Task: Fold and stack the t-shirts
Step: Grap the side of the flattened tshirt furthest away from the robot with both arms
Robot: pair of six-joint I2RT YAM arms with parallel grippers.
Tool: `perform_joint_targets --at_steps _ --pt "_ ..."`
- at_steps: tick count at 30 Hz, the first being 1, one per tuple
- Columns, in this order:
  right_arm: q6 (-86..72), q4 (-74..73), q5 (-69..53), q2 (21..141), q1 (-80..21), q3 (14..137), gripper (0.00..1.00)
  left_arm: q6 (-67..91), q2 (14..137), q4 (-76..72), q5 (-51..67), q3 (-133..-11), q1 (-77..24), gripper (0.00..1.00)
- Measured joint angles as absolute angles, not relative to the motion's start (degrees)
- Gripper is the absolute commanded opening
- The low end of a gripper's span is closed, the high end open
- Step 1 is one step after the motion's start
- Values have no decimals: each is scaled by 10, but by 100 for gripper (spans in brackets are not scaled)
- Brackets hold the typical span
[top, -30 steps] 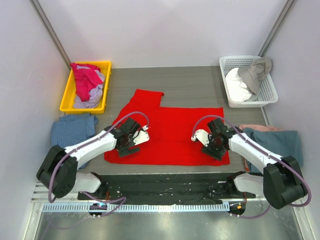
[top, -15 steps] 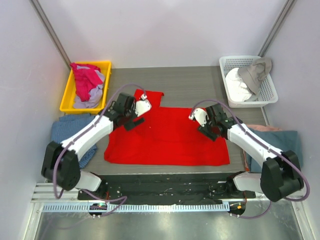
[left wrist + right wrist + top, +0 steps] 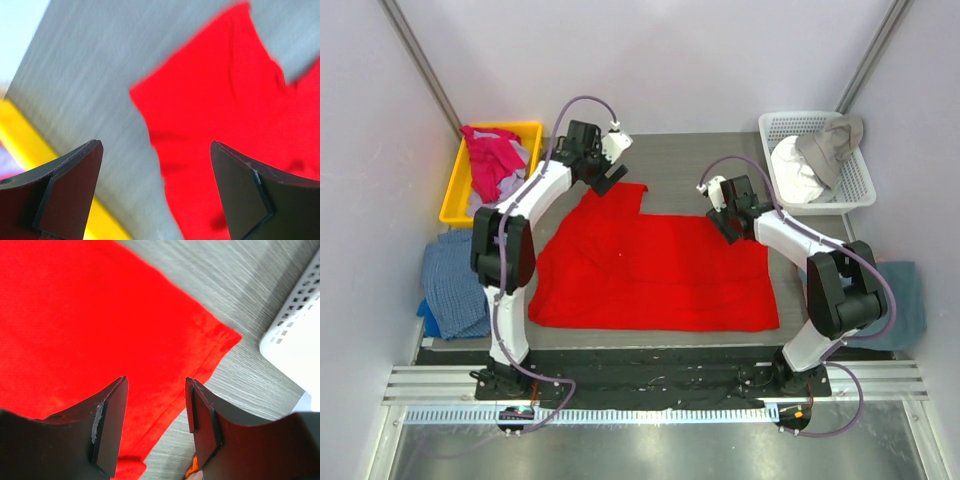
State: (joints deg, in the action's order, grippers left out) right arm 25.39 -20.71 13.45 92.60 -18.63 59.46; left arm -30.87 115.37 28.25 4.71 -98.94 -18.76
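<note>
One bright red t-shirt (image 3: 650, 270) lies spread flat across the grey table, a sleeve sticking out at its back left. My left gripper (image 3: 608, 178) hovers over that sleeve's far edge. In the left wrist view its jaws (image 3: 156, 190) stand wide open with the red cloth (image 3: 225, 115) below and nothing between them. My right gripper (image 3: 732, 224) hangs over the shirt's back right corner. The right wrist view shows it (image 3: 156, 415) open above the red hem (image 3: 200, 365), gripping nothing.
A yellow bin (image 3: 450, 205) at the back left holds magenta-pink (image 3: 490, 160) and lavender t-shirts. A white basket (image 3: 860, 200) at the back right holds white and grey cloth. Blue cloth (image 3: 455, 285) lies left of the table, teal cloth (image 3: 910, 300) right.
Both arms have swung from the shirt's near half to its far edge: the left to the back-left sleeve, the right to the back-right corner. The red shirt has not moved.
</note>
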Motion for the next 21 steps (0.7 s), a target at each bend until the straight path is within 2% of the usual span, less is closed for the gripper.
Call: perform_joint_targets --at_steps 9,21 --pt "227 -201 137 942 -163 609 56 -276 1304 299 88 -1152 -152 92" --pt "225 -200 136 942 -160 594 55 -257 1388 348 146 -1233 -130 89"
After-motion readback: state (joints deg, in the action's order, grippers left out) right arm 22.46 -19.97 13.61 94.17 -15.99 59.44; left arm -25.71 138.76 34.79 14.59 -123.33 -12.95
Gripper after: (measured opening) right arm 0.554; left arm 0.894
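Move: The red t-shirt's far left corner, at the sleeve end, lies about 9 cm ahead of the left hand, some 4 cm to its left and 12 cm below. The sleeve's inner corner is also about 9 cm ahead but 10 cm to the right; the yellow basket's middle is 11 cm ahead, 30 cm left. From the right hand, the shirt's far right corner is about 9 cm ahead, 8 cm right and 6 cm down; the white basket is 20 cm ahead, 23 cm right. The shirt's far left corner is what the left hand closes in on: forward and down together, about 7 cm each way, the forward run easing out until it is nearly all sinking, with the wrist tipping about 10 degrees and the fingers staying wide open. The right hand, half open, hovers over the far right part, drifting only some 1.5 cm right towards that corner and turning slightly clockwise. ##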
